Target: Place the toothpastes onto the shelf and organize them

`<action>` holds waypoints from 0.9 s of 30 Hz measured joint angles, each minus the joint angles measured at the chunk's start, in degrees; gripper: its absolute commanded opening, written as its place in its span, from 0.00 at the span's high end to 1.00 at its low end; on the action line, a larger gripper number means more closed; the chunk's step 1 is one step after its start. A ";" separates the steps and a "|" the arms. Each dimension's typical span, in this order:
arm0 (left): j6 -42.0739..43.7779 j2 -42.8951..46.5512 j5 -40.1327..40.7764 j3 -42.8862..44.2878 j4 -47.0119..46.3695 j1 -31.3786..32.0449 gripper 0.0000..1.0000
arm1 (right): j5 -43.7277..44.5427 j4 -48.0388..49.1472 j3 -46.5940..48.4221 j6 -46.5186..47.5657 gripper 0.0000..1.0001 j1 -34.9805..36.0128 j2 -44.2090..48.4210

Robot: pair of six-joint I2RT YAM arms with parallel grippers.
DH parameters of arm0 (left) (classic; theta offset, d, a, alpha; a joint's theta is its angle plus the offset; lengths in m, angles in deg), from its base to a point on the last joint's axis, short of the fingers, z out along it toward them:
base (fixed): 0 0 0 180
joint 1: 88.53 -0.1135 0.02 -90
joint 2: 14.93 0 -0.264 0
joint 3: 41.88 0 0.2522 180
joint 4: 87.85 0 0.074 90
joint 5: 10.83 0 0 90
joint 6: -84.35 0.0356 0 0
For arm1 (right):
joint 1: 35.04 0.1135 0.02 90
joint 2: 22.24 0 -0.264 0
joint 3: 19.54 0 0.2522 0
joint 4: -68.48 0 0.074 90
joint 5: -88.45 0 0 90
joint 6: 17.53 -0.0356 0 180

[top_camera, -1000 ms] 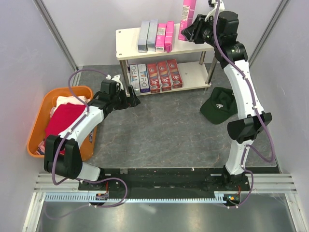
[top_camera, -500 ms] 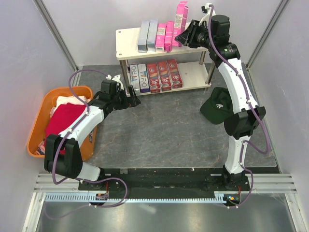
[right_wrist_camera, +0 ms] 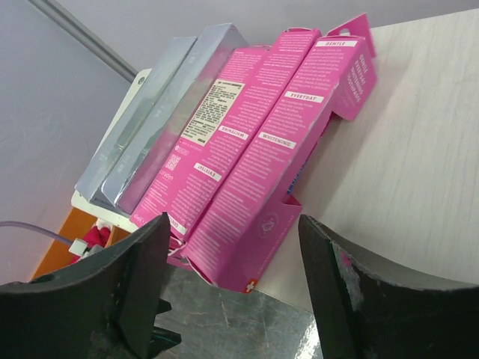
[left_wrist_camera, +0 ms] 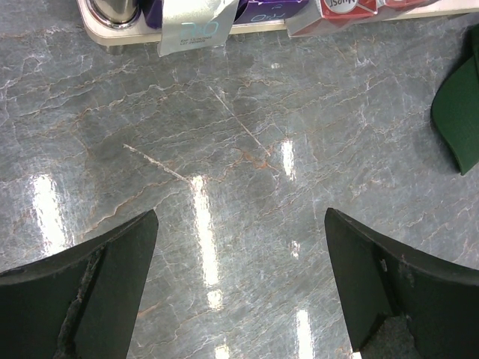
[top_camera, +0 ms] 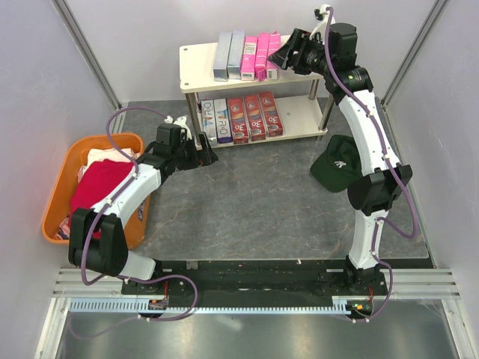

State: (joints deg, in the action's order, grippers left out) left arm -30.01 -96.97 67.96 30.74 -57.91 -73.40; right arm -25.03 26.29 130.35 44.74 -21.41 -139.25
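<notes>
The shelf [top_camera: 196, 52] stands at the back. Its top board carries two silver-grey toothpastes [top_camera: 229, 55] and three pink ones [top_camera: 256, 57] lying side by side. On the lower board lie navy/white boxes [top_camera: 213, 120] and three red boxes [top_camera: 254, 116]. My right gripper [top_camera: 284, 55] is open at the right-hand pink box [right_wrist_camera: 277, 164]. That box lies flat on the top board, between the fingers [right_wrist_camera: 142, 277] without touching them. My left gripper [top_camera: 206, 155] is open and holds nothing, low over the floor in front of the lower board [left_wrist_camera: 112, 31].
An orange basket [top_camera: 105, 140] with a red cloth [top_camera: 97, 183] sits on the left. A dark green cap [top_camera: 338, 163] lies on the floor right of the shelf, also in the left wrist view [left_wrist_camera: 460, 112]. Grey walls close in both sides.
The right gripper tipped the upright pink box down flat beside the other two pink ones, then opened and let go. The left arm has not moved.
</notes>
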 measured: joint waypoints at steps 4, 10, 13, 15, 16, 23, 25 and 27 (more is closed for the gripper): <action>0.00 0.00 0.00 -0.15 0.00 0.00 0.00 | 0.46 0.04 0.00 -0.07 0.16 -0.31 0.00; 0.00 0.00 0.02 -0.55 -0.02 0.00 0.00 | 0.87 0.44 0.00 -0.24 0.16 -0.87 -0.13; 0.00 0.00 0.04 -0.87 -0.02 0.00 0.00 | 0.87 0.81 0.00 -0.63 0.15 -0.94 -0.17; 0.00 0.00 0.04 -1.14 -0.02 0.00 0.00 | 0.85 1.11 0.00 -0.79 0.12 -0.94 -0.17; 0.00 0.00 0.07 -1.25 0.00 0.00 0.00 | 0.87 1.33 0.00 -0.85 0.11 -0.94 -0.17; 0.00 1.64 0.11 -2.67 -0.09 0.00 0.00 | 0.90 2.47 -1.60 -1.03 0.03 -0.94 0.61; 0.00 3.32 0.09 -3.67 -0.50 0.00 0.00 | 1.18 3.04 -4.70 -1.01 0.02 -0.94 2.32; 0.00 5.35 0.04 -4.92 -1.60 0.00 0.00 | 1.57 3.74 -9.03 -1.01 0.02 -0.94 5.07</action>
State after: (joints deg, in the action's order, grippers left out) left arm -30.01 -91.61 68.01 25.82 -59.50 -73.40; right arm -23.46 30.03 121.33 43.73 -22.35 -134.18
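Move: The right hand has already let go of the last pink toothpaste on the top shelf. That box's middle lies about 4 cm ahead, 3 cm to this hand's left and 3 cm below. The middle pink box is some 4 cm farther left of that one, level with it, and the left pink box about 8 cm left of it. From the idle left hand, the last pink box is roughly 20 cm ahead, 18 cm right and 23 cm up. The right hand spreads its partly open fingers to almost fully wide and eases about 1 cm to the right and nearly as far forward, clear of the last pink toothpaste's side, then pauses before starting to draw back and sink by about 1 cm each, its pointing almost unchanged. Meanwhile the empty left hand, fingers still wide open, dips about 1 cm and then starts to rise and pull back towards its base, ending nearly 2 cm farther back. ##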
